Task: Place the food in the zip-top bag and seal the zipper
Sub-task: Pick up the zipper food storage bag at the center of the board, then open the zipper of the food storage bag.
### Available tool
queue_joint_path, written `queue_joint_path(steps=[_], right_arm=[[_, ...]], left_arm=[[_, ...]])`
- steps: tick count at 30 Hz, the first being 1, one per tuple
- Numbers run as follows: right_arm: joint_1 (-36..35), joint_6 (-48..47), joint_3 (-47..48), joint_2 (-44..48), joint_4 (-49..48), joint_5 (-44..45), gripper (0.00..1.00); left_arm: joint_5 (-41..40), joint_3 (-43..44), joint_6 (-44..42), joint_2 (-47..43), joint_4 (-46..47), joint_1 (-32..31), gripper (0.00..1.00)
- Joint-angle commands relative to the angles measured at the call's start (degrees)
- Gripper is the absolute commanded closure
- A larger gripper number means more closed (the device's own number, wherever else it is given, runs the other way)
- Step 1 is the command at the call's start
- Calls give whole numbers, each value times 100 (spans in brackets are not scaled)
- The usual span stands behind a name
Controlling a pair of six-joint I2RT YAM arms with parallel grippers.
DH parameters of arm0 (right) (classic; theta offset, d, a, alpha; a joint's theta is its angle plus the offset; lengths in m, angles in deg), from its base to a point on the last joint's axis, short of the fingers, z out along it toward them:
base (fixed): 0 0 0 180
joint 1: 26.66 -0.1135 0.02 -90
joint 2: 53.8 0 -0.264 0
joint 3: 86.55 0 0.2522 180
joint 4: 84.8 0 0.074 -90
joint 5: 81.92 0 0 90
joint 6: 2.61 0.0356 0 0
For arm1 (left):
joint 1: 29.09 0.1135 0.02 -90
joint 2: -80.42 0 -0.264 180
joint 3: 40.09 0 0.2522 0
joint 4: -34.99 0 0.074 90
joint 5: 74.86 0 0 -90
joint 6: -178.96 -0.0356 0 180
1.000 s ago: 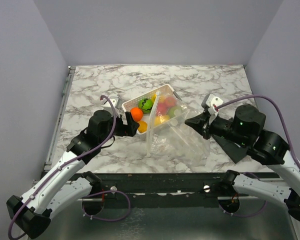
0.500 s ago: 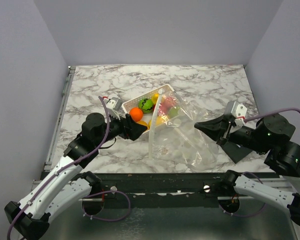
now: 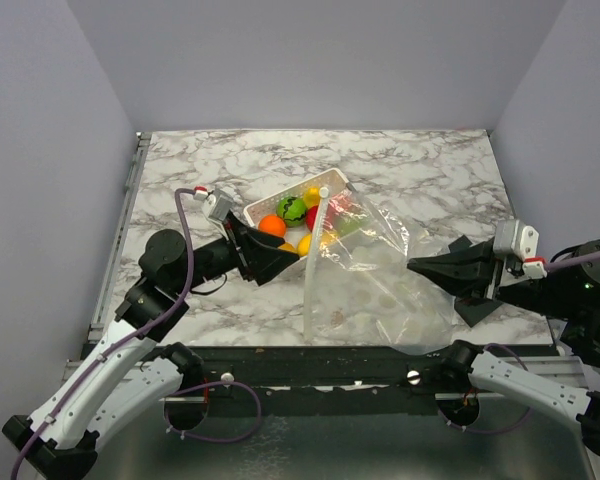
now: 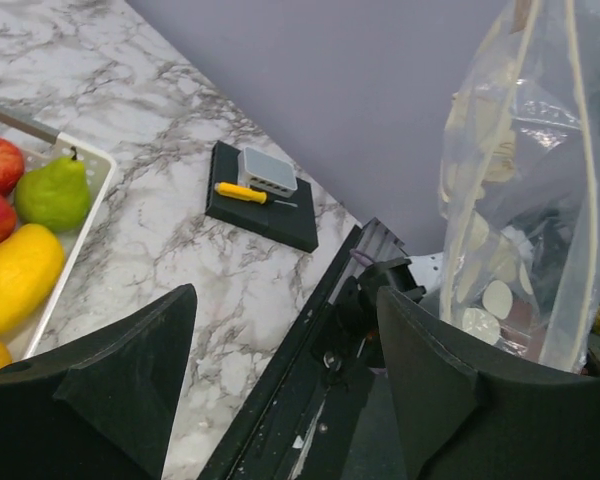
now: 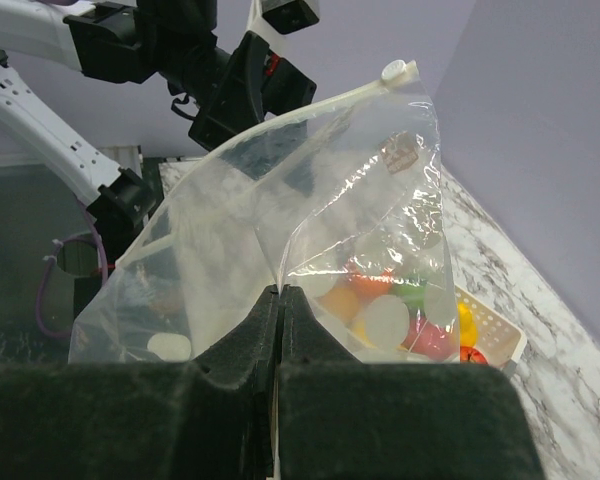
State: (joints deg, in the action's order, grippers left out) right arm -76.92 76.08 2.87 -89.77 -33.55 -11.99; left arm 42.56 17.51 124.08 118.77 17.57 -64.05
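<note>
The zip-top bag [image 3: 380, 285] stretches clear and crinkly across the table's middle, partly lifted, and looks empty. Its zipper [image 3: 315, 265] runs as a white strip down the left edge. My right gripper [image 3: 414, 265] is shut on the bag's right side; in the right wrist view the film [image 5: 300, 220] is pinched in the gripper [image 5: 281, 290]. The food [image 3: 305, 215] lies in the white basket [image 3: 280, 195], with an orange fruit [image 3: 271, 225] nearest my left gripper [image 3: 275, 258]. That gripper [image 4: 285, 300] is open with nothing between its fingers. Its camera sees fruits [image 4: 52, 192] and the bag [image 4: 520, 180].
A black block [image 4: 265, 195] with a grey box and a yellow screwdriver lies on the marble near the right front edge, partly under my right arm [image 3: 470, 310]. The basket's rim [image 4: 75, 235] sits below the open fingers.
My right gripper has pulled the bag to the right and stretched it out. My left gripper has moved up and to the right; the orange fruit stays in the basket.
</note>
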Motion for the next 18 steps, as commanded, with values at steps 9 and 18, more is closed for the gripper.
queue_joint_path(steps=[9, 18], right_arm=[[-36, 35, 95, 154, -129, -596, 99], [-36, 131, 47, 12, -544, -874, 99]], left_arm=[[1175, 300, 748, -86, 1082, -6, 27], [1784, 212, 1081, -27, 1670, -3, 28]])
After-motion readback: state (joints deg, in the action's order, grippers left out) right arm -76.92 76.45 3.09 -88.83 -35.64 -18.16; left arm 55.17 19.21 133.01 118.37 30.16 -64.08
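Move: The zip-top bag's zipper edge, held up facing the left hand, has its middle roughly 6 cm to the right of the left hand, 7 cm back and 8 cm above. Its slider end is about 2 cm ahead, 8 cm right and 15 cm up. The food basket lies some 25 cm ahead, 3 cm right and 30 cm below. From the right hand, which already holds the bag, the zipper's middle is about 16 cm left, level in height and forward reach. The bag stays pinched in the right hand's shut fingers, which ease back about 2 cm and slightly up. Meanwhile the open left gripper climbs about 6 cm and draws back nearly 5, towards the zipper edge, rolling its left side down and swinging clockwise some 15 degrees, without touching the bag. ##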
